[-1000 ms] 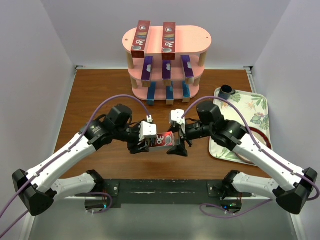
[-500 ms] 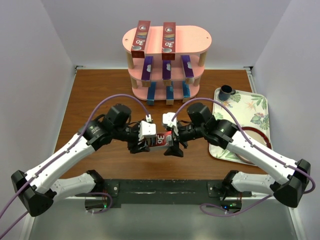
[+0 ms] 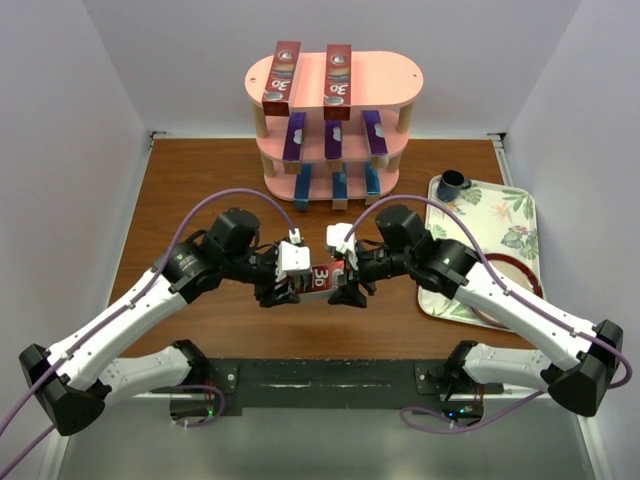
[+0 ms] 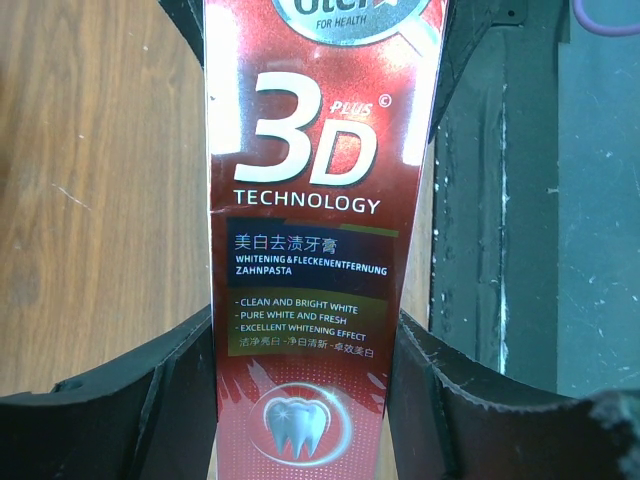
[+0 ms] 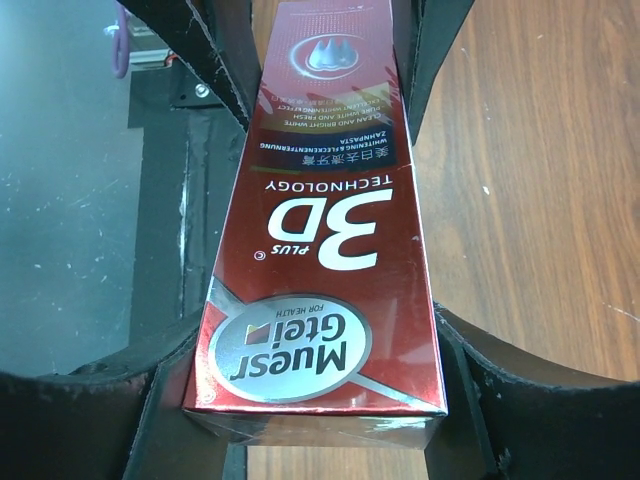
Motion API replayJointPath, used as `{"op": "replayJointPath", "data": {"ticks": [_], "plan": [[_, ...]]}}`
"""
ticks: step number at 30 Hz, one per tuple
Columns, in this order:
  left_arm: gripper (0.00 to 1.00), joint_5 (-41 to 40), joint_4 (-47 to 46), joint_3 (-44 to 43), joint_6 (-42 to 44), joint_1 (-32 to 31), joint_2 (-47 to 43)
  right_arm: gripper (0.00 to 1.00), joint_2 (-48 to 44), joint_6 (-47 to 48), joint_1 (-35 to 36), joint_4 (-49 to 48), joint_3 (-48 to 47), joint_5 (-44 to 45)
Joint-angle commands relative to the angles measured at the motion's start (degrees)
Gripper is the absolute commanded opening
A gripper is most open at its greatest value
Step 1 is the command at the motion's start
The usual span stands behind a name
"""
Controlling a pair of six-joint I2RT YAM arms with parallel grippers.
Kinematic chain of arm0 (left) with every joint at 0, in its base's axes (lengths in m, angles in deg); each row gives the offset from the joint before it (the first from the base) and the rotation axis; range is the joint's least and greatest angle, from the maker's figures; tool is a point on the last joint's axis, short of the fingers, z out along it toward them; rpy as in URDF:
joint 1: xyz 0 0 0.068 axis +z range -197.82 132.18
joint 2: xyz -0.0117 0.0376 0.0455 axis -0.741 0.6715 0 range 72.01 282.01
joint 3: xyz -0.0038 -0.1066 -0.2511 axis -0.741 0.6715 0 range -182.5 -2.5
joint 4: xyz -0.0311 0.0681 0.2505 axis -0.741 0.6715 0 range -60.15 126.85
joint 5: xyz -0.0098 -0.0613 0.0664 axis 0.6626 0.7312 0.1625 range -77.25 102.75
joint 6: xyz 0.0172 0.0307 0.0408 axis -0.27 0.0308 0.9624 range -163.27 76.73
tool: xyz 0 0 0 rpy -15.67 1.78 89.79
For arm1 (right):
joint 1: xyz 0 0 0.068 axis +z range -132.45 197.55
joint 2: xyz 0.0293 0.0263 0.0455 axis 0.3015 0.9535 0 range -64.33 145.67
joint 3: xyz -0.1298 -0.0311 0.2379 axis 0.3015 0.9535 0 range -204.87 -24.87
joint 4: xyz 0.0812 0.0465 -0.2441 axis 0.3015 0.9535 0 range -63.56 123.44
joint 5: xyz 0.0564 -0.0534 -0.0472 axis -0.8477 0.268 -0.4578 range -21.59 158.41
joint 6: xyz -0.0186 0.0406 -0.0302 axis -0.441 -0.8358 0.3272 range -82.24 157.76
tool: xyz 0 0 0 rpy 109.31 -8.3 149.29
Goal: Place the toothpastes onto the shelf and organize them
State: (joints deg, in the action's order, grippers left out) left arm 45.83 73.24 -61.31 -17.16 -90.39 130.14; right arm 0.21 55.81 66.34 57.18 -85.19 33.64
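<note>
A red "3D" toothpaste carton (image 3: 322,277) hangs over the middle of the table between both arms. My left gripper (image 3: 283,291) is shut on its tooth-logo end (image 4: 305,250), with a black finger pressed against each long side. My right gripper (image 3: 349,292) is shut on the opposite, brand-logo end (image 5: 320,300), jaws against both sides. The pink shelf (image 3: 390,75) stands at the back. Two red cartons (image 3: 281,72) lie on its top board, three purple ones (image 3: 333,138) on the middle board, and three blue ones (image 3: 339,187) on the bottom.
A floral tray (image 3: 510,215) lies at the right with a dark cup (image 3: 452,184) at its far corner; the right arm reaches over its near part. White walls close in both sides. The black base plate (image 3: 330,380) runs along the near edge.
My right gripper has moved left onto the free end of the red carton and closed its jaws on it. The left gripper has kept its hold, and the carton has barely moved.
</note>
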Motion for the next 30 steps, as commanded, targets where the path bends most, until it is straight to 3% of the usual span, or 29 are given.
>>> {"op": "replayJointPath", "data": {"ticks": [1,3,6,15,21,25,28,30], "plan": [[0.52,-1.7,-6.6,-0.2,-0.5,-0.2,-2.8,0.38,-2.5,-3.1,0.4,-2.5,-1.5,1.1],[0.65,-2.8,-8.0,0.4,-1.6,-0.2,-3.6,0.31,-3.0,-3.8,0.4,-2.1,-1.1,4.1],[0.76,-4.9,-10.4,1.8,-2.8,-0.2,-5.7,0.23,-4.0,-5.4,0.3,-1.2,-0.3,6.3],[0.9,-20.5,-21.4,6.7,-10.4,-0.1,-14.7,0.07,-9.9,-11.1,0.4,-0.2,1.6,18.4],[0.95,-43.2,-29.7,11.9,-15.5,-0.2,-22.3,0.05,-13.0,-13.0,0.3,3.9,-0.3,27.3],[0.97,-63.1,-34.0,16.3,-18.5,-0.1,-26.7,0.06,-16.3,-15.9,0.3,5.9,-2.6,39.5],[0.99,-74.4,-35.8,19.3,-21.4,-0.1,-29.4,0.06,-17.6,-19.4,0.4,6.6,-4.7,47.6],[1.0,-77.7,-37.7,22.1,-22.9,-0.1,-32.1,0.07,-19.0,-21.3,0.3,6.5,-6.5,54.6]]}}
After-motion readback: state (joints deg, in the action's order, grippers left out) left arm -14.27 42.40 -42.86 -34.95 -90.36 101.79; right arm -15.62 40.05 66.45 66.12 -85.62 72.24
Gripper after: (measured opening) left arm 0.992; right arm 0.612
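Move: The red toothpaste is already gripped at both ends, its middle about 5 cm right of the left hand and 5 cm left of the right hand, at their height. From the right hand, the free place on the shelf's top board lies roughly 37 cm ahead, 10 cm right and 9 cm up. On that board, the middle red box is about 37 cm ahead and 1 cm left, the left red box 37 cm ahead and 13 cm left. The red toothpaste passes wholly to the right hand, which keeps its grip and takes it about 10 cm right, 5 cm forward and a little up, towards the shelf, turning some 40 degrees clockwise. The left fingers open wide and let go; that hand rises, then swings away left and forward, turning counter-clockwise. ##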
